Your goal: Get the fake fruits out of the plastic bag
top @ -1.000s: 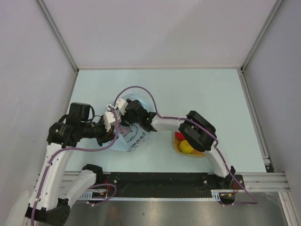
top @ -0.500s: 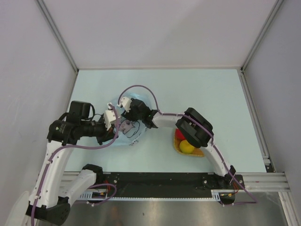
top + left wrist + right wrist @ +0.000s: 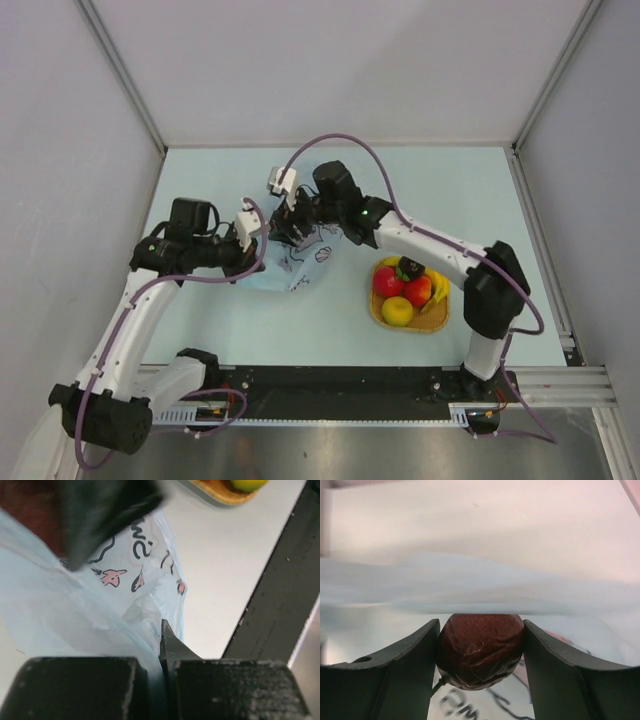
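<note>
The light-blue plastic bag (image 3: 296,266) with a cartoon print lies left of centre. My left gripper (image 3: 262,256) is shut on its edge, and the film is pinched between the jaws in the left wrist view (image 3: 161,630). My right gripper (image 3: 296,226) is at the bag's mouth, shut on a dark red-brown fake fruit (image 3: 481,650) just below the bag's film (image 3: 470,582). That fruit (image 3: 30,510) and a right finger show above the bag (image 3: 75,610) in the left wrist view. Red apples (image 3: 388,282), a yellow round fruit (image 3: 397,311), a banana (image 3: 441,290) and a dark purple fruit (image 3: 409,266) lie in the basket.
The woven orange-yellow basket (image 3: 432,322) sits right of the bag, near the front; its corner shows in the left wrist view (image 3: 220,495). The black rail (image 3: 330,380) runs along the table's near edge. Grey walls enclose the table.
My right arm has swung off the basket to the bag's far side, uncovering the fruits in the basket. My left gripper and the bag have shifted right and away.
</note>
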You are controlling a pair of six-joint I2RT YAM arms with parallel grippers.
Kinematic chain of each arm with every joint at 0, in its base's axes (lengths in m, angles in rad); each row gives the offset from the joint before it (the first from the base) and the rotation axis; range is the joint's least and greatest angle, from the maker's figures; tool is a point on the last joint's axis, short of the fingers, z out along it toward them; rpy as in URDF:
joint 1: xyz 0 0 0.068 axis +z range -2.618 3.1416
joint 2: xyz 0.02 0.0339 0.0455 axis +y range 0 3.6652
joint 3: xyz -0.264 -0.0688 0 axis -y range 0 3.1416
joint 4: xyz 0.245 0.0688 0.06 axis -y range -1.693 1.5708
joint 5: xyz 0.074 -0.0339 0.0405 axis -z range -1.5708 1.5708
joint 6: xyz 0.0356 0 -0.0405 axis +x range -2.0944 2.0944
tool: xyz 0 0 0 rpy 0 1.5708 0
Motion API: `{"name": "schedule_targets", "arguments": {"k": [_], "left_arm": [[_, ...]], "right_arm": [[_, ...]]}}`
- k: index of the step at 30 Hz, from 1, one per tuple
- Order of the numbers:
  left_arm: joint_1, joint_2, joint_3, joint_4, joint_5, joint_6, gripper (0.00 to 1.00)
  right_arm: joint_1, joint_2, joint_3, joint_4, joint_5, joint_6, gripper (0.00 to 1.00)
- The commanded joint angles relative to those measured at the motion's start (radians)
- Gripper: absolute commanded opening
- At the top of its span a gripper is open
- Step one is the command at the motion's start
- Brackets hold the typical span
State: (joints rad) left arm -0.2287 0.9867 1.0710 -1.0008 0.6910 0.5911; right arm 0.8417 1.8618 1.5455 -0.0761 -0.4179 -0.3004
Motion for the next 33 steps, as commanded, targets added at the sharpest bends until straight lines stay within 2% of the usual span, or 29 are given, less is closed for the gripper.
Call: {"name": "schedule_targets", "arguments": {"k": [1,3,6,7,10,11,16,18,23,33], "left_arm": [[0.0,0.015,-0.028,0.216,-0.019,-0.111,0.0],[-0.001,0.018,-0.036,0.26,-0.057,-0.18,0.0],[0.002,0.035,-0.042,0.306,-0.126,-0.255,0.0],[0.002,0.041,-0.046,0.321,-0.149,-0.269,0.0],[0.005,0.04,-0.052,0.343,-0.163,-0.29,0.0],[0.006,0.041,-0.054,0.347,-0.165,-0.289,0.0],[0.023,0.043,-0.06,0.349,-0.159,-0.297,0.0],[0.032,0.04,-0.065,0.346,-0.139,-0.303,0.0],[0.045,0.035,-0.083,0.352,-0.117,-0.315,0.0],[0.063,-0.013,-0.126,0.341,-0.094,-0.33,0.0]], "right_arm": [[-0.016,-0.119,-0.039,-0.154,-0.254,0.007,0.5],[-0.029,-0.165,-0.048,-0.217,-0.31,-0.003,0.49],[-0.044,-0.309,-0.105,-0.324,-0.323,-0.116,0.49],[-0.049,-0.397,-0.146,-0.358,-0.312,-0.205,0.49],[-0.062,-0.534,-0.262,-0.494,-0.268,-0.324,0.49],[-0.078,-0.628,-0.303,-0.546,-0.256,-0.382,0.49],[-0.151,-0.877,-0.514,-0.636,-0.156,-0.526,0.49],[-0.159,-0.978,-0.605,-0.659,-0.092,-0.615,0.53],[-0.17,-1.076,-0.717,-0.694,-0.027,-0.723,0.54],[-0.171,-1.096,-0.843,-0.666,0.033,-0.898,0.57]]}}
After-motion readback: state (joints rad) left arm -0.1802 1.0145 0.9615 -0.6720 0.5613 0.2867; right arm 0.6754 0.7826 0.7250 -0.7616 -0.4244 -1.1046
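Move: Some 28 cm to the right of the right hand, about 7 cm nearer the base and 17 cm below it, sits the basket. The red apple lies in its far left part, roughly 23 cm right and 4 cm back of the hand; the yellow apple is nearer the base, about 25 cm right and 11 cm back. For the left hand, which keeps the bag's rim pinched, the basket is some 37 cm right and 5 cm ahead. Carrying the dark red fruit, still gripped, away from the bag, the right hand lifts about 5 cm while drawing back, sweeps some 27 cm right and 16 cm back in all, then sinks roughly 11 cm towards the basket, its fingers tipping further down. The left hand keeps its pinch on the bag's rim, moves forward about 6 cm early on and turns counter-clockwise. ##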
